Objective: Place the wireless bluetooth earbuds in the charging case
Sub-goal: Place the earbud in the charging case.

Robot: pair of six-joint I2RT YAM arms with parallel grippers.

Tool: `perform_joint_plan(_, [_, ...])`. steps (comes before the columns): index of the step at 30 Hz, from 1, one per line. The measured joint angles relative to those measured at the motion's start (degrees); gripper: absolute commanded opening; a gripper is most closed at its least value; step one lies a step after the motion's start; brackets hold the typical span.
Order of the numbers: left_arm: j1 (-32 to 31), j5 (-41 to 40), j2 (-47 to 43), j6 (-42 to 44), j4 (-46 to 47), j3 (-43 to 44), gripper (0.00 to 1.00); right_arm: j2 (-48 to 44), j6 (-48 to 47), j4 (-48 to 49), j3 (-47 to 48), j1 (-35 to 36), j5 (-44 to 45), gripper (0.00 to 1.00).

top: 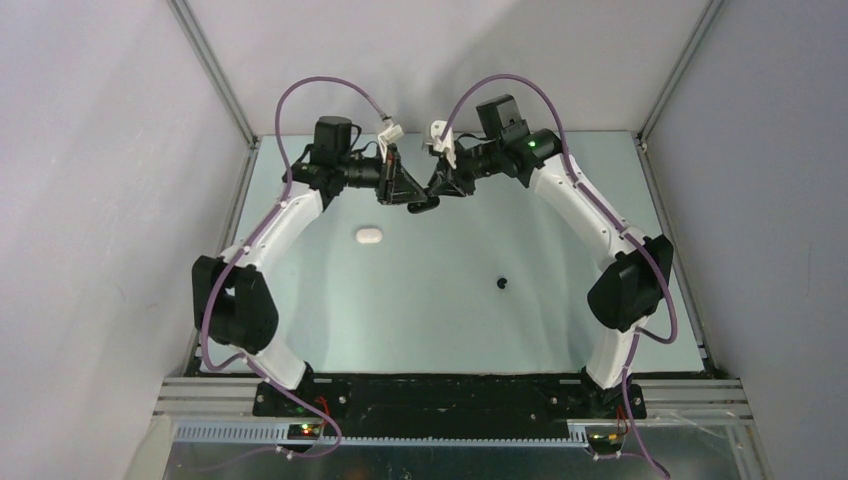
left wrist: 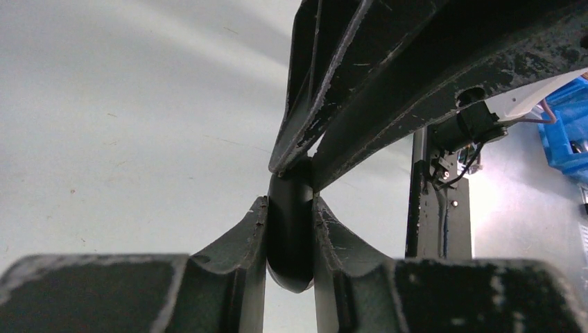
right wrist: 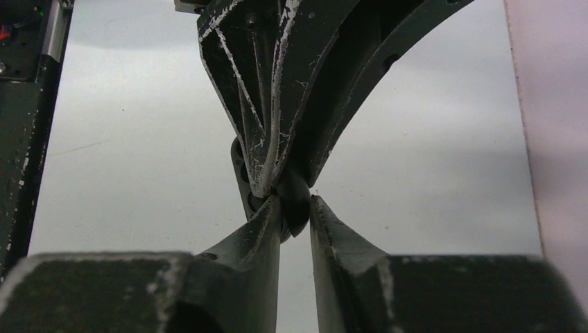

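A black pill-shaped charging case (left wrist: 290, 243) hangs above the table at the back middle, and my left gripper (left wrist: 290, 208) is shut on it. My right gripper (right wrist: 297, 201) meets it head-on from the other side, and its two fingertips pinch the case's (right wrist: 297, 208) rounded end. In the top view the left gripper (top: 405, 195) and the right gripper (top: 440, 190) come together over the case (top: 423, 205). One small black earbud (top: 503, 283) lies alone on the table, right of centre. No other buds show.
A white pill-shaped case (top: 369, 235) lies shut on the pale table (top: 440, 330), left of centre and below the left gripper. Grey walls close in the table on both sides and at the back. A blue bin (left wrist: 572, 132) shows beyond the table in the left wrist view.
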Motion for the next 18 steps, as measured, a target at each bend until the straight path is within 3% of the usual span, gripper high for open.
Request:
perform_joint_plan(5, [0.13,-0.72,-0.55,-0.04,-0.26,-0.11,0.14,0.0,-1.05,0.15,0.11,0.24,0.5,0.0])
perform_joint_plan(8, [0.28,-1.22,-0.57,-0.13,-0.17,-0.11,0.31,0.0,-1.55,0.0,0.11,0.33,1.44,0.0])
perform_joint_plan(12, [0.44,-1.99,-1.2,-0.39,-0.07,-0.11,0.45,0.02,-1.88,-0.02,0.09,0.61,2.64,0.0])
perform_joint_plan(18, [1.51,-2.05,-1.95,-3.41,-0.17,0.04,0.55,-0.87,-3.78,4.28,-4.79,1.51,6.4,0.0])
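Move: The open black charging case is already between the left fingers, its middle about 1 cm right of the left hand point. From the right hand point it lies roughly 1 cm back, 1 cm left and 1 cm below. Counted from the right hand, the white case stands some 15 cm left and 8 cm ahead, and the black earbud about 15 cm right and 6 cm back, both around 28 cm below. The right fingers, already at the black case, close to almost shut, seeming to pinch a thin edge of it, while the left fingers open from about a quarter to half wide and let it go. The left hand eases roughly 1 cm left and 1 cm up; the right hand, once shut, sinks some 2 cm and goes 1 cm forward, tilting slightly. ##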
